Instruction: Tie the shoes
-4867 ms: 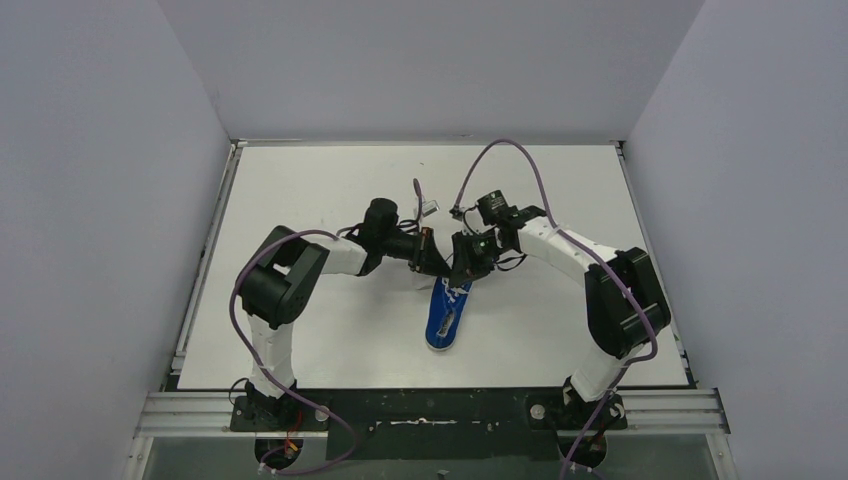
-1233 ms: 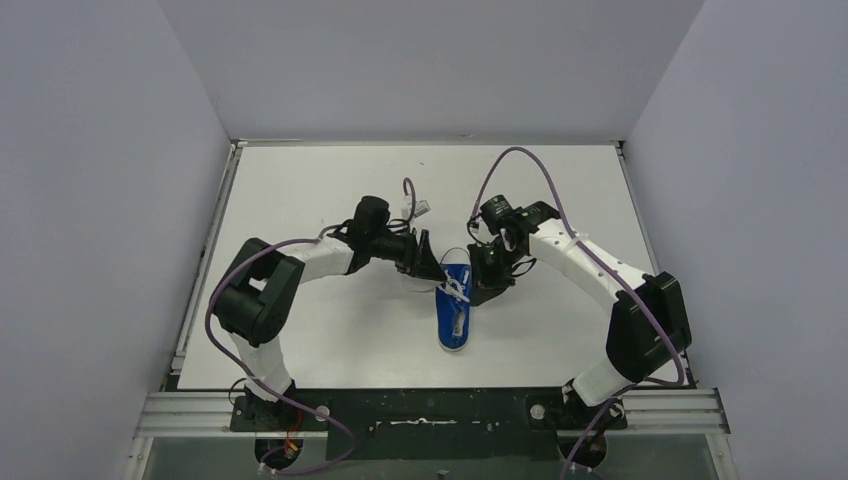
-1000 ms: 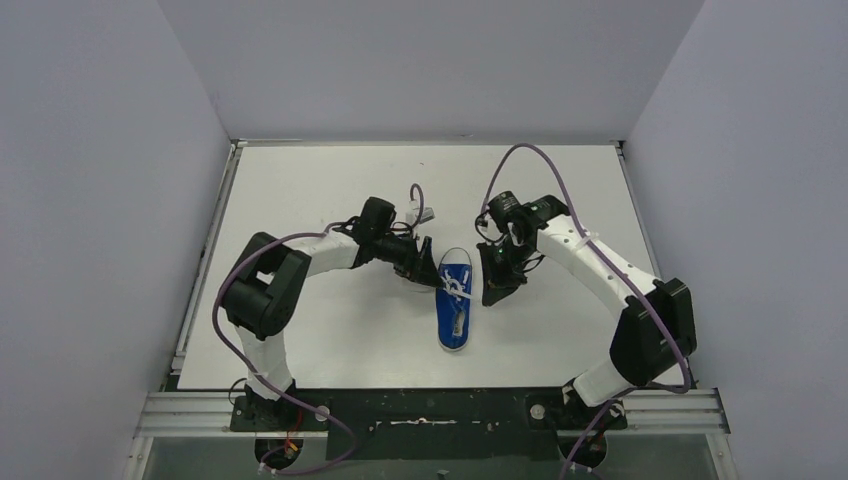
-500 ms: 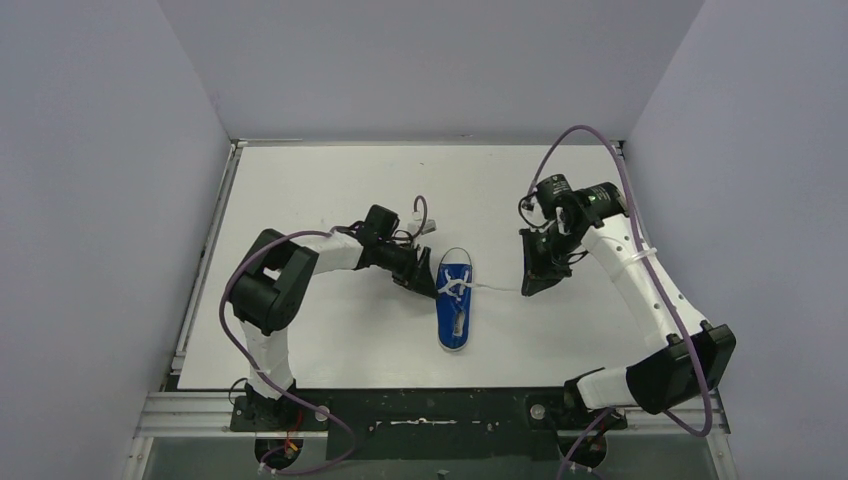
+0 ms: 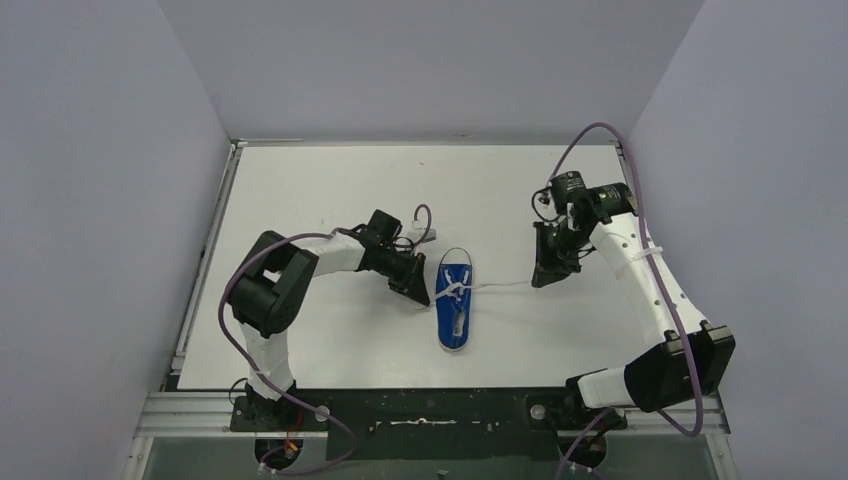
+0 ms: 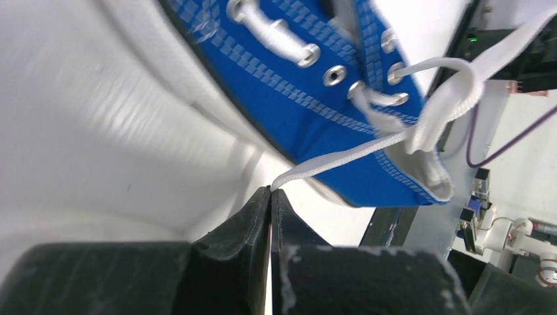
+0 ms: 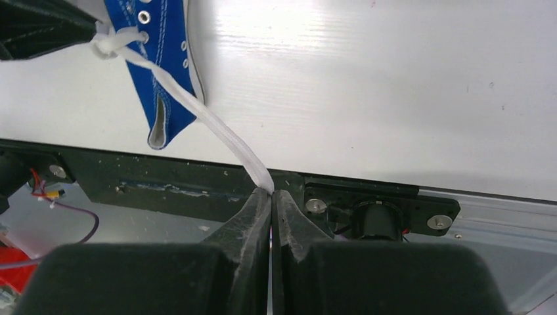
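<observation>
One small blue shoe [image 5: 457,305] with a white toe cap lies mid-table, toe pointing away from the arm bases. Its white laces cross in a knot [image 5: 452,289] over the tongue. My left gripper [image 5: 424,299] sits just left of the shoe, shut on the left lace end [image 6: 328,162], which runs taut from its fingertips [image 6: 263,197] to the knot [image 6: 437,115]. My right gripper [image 5: 538,282] is far to the shoe's right, shut on the right lace end [image 7: 220,134], stretched straight from the knot [image 7: 113,41] to the pinch [image 7: 271,191].
Grey walls enclose the white table [image 5: 330,190] on three sides. A black mounting strip [image 5: 430,408] with metal rails runs along the near edge. Purple cables [image 5: 590,135] loop above both arms.
The left gripper has closed on the left lace end beside the shoe. The right gripper has drawn its lace out to the right and slightly back, pulling it taut.
</observation>
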Robot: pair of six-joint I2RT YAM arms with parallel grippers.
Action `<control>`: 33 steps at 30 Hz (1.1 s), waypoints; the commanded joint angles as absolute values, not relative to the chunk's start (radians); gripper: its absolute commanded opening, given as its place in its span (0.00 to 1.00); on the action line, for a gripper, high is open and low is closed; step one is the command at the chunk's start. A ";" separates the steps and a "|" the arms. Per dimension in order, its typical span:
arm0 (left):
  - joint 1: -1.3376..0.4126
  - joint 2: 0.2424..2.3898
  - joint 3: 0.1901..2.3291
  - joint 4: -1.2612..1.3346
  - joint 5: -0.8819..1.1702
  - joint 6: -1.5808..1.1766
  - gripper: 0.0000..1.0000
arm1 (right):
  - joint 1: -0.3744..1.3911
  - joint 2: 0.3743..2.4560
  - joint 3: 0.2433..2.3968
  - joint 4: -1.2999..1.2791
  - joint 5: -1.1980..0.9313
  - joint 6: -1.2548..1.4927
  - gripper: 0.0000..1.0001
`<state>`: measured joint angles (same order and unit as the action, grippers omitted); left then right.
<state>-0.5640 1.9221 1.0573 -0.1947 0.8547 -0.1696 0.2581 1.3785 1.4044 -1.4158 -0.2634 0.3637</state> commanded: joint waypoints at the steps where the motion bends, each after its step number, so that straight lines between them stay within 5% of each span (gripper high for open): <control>1: -0.560 1.839 1.074 -0.375 0.682 -0.146 0.00 | 0.198 1.372 1.341 -1.334 -0.141 0.422 0.00; 9: -0.549 1.818 1.001 -0.398 0.612 -0.214 0.00 | -0.040 1.404 1.106 -1.092 0.245 0.555 0.00; 27: -0.477 1.674 1.007 -0.628 0.187 -0.373 0.00 | -0.078 1.590 0.977 -0.802 0.259 0.525 0.00; 33: -0.474 1.712 0.950 -0.518 0.331 -0.371 0.00 | -0.069 1.582 0.966 -0.797 0.253 0.492 0.00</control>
<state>-0.4915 1.7153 0.9913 -0.5400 0.3302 -0.3611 -0.0658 1.6005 0.9646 -0.8406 0.1680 0.5209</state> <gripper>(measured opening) 0.004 0.025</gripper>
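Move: The loose lace knot on top of the shoe lies about 6 cm right of the left gripper, 2 cm ahead and some 3 cm above it. From the right gripper, high over the table, the knot is about 17 cm left, 4 cm ahead and 13 cm below. The shoe's white toe cap is about 9 cm straight ahead of the knot; its heel end is about 11 cm straight back of the knot. Pull the lace ends apart with both grippers kept shut on them: sweep the right gripper right and steeply down, then almost straight down and a little forward, about 14 cm out and 17 cm lower, turning some 30 degrees clockwise. Meanwhile draw the left gripper about 10 cm left, away from the shoe and slightly down, tipping its fingers to point steeply down. ##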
